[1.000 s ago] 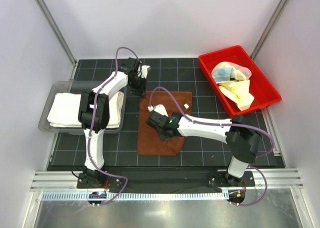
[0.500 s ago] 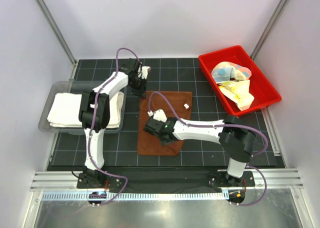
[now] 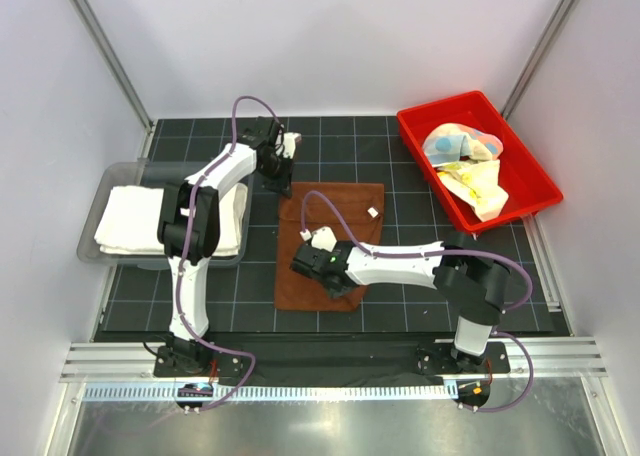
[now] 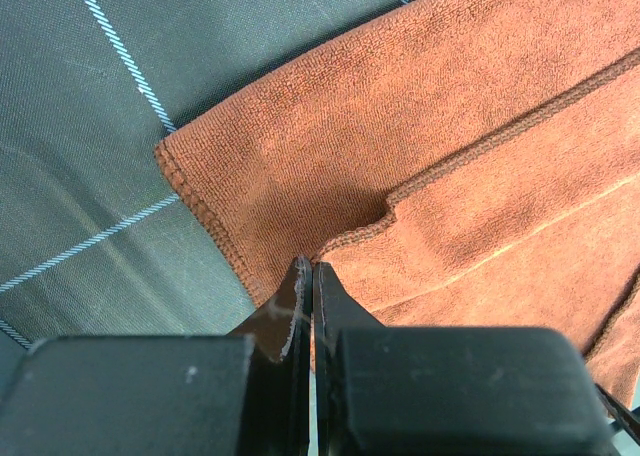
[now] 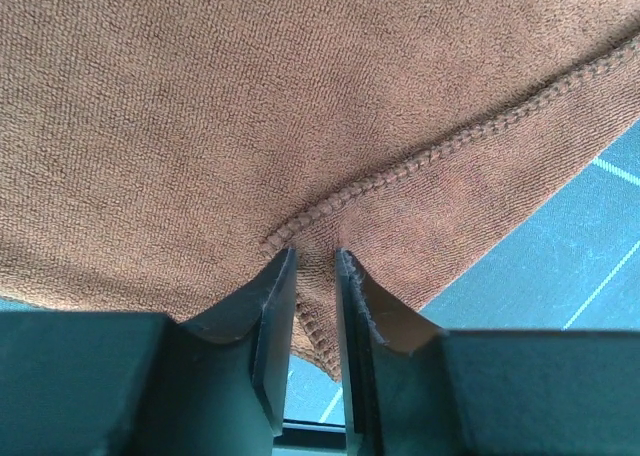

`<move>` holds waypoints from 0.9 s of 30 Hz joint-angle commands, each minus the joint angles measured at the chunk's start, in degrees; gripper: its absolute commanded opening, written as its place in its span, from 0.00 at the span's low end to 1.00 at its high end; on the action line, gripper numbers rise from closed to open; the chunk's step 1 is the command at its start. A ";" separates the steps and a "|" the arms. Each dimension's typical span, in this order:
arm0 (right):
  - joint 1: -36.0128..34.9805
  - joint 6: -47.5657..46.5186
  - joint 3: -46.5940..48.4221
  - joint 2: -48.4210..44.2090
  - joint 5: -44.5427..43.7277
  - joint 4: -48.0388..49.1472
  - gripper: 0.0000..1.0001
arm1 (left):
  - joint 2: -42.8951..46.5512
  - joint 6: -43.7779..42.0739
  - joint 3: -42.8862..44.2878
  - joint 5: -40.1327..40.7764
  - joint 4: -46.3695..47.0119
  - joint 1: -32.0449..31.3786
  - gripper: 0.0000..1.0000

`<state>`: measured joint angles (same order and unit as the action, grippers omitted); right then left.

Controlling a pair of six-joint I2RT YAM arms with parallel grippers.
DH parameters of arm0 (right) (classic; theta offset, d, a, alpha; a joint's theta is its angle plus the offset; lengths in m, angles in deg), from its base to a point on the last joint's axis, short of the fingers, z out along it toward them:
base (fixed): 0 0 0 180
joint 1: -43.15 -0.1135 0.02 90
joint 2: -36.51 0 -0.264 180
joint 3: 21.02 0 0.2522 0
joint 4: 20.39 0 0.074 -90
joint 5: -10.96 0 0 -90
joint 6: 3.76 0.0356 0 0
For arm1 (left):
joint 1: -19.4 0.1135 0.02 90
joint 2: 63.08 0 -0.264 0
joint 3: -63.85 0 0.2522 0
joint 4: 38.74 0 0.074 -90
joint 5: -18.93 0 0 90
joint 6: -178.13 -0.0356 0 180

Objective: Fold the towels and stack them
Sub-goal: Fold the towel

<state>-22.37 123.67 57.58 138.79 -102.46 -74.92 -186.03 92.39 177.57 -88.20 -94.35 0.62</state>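
Observation:
A brown towel (image 3: pixel 330 226) lies partly folded on the black mat (image 3: pixel 420 286). My left gripper (image 3: pixel 281 186) is at its far left corner, shut with the upper layer's hem (image 4: pixel 400 191) pinched at the tips (image 4: pixel 312 266). My right gripper (image 3: pixel 340 281) is over the towel's near part. Its jaws (image 5: pixel 315 254) stand narrowly apart with a puckered bit of the towel's hem (image 5: pixel 400 171) between them. A cream-white towel (image 3: pixel 130 221) lies folded in a clear tray. A pastel towel (image 3: pixel 455 141) and a yellow one (image 3: pixel 470 184) sit crumpled in a red bin.
The clear tray (image 3: pixel 110 176) stands at the mat's left edge, beside the left arm. The red bin (image 3: pixel 420 141) stands at the back right. White walls with metal posts enclose the mat, and a metal rail runs along the near edge.
My right gripper has slid from the towel's middle toward its near edge, and its jaws have narrowed. The left arm has stayed put.

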 commanded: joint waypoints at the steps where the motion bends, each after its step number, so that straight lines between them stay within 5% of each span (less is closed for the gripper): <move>1: -0.31 1.42 -0.50 -0.41 -1.72 1.13 0.27 | 0.26 -0.30 0.94 -0.54 -0.52 0.15 0.00; 9: -0.31 2.73 -1.65 -1.20 -2.59 0.96 0.01 | 0.88 -0.47 0.23 0.16 -0.52 0.07 0.00; 20: -0.31 7.48 -5.33 -12.09 -8.39 -4.13 0.01 | 0.52 -0.38 0.15 1.13 -0.61 0.15 0.00; 27: -0.23 18.37 -14.64 -18.85 -10.95 -6.95 0.01 | 0.96 -0.47 -0.03 1.57 -0.69 0.15 0.00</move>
<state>-22.37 134.75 46.37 123.43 -110.02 -79.47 -186.03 92.23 177.55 -87.04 -94.46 0.62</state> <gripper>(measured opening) 0.036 0.012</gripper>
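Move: The folded-over near right corner of the brown towel is right at the right hand's open fingertips, about 1 cm below them. The towel's slanting right edge runs some 5 cm to the right and 1 cm farther out; its near left corner is about 11 cm left and 3 cm back. From the left fingertips, resting near the far left corner, the folded corner lies some 23 cm back and 9 cm to the right. Staying almost in place at first, the right hand shuts its fingers and pinches the folded-over near right corner of the brown towel, then lifts it about 3 cm while pulling increasingly to the right, some 6 cm in all, turning clockwise about 10 degrees. The left hand keeps its shut fingertips on the towel by the far left corner. ##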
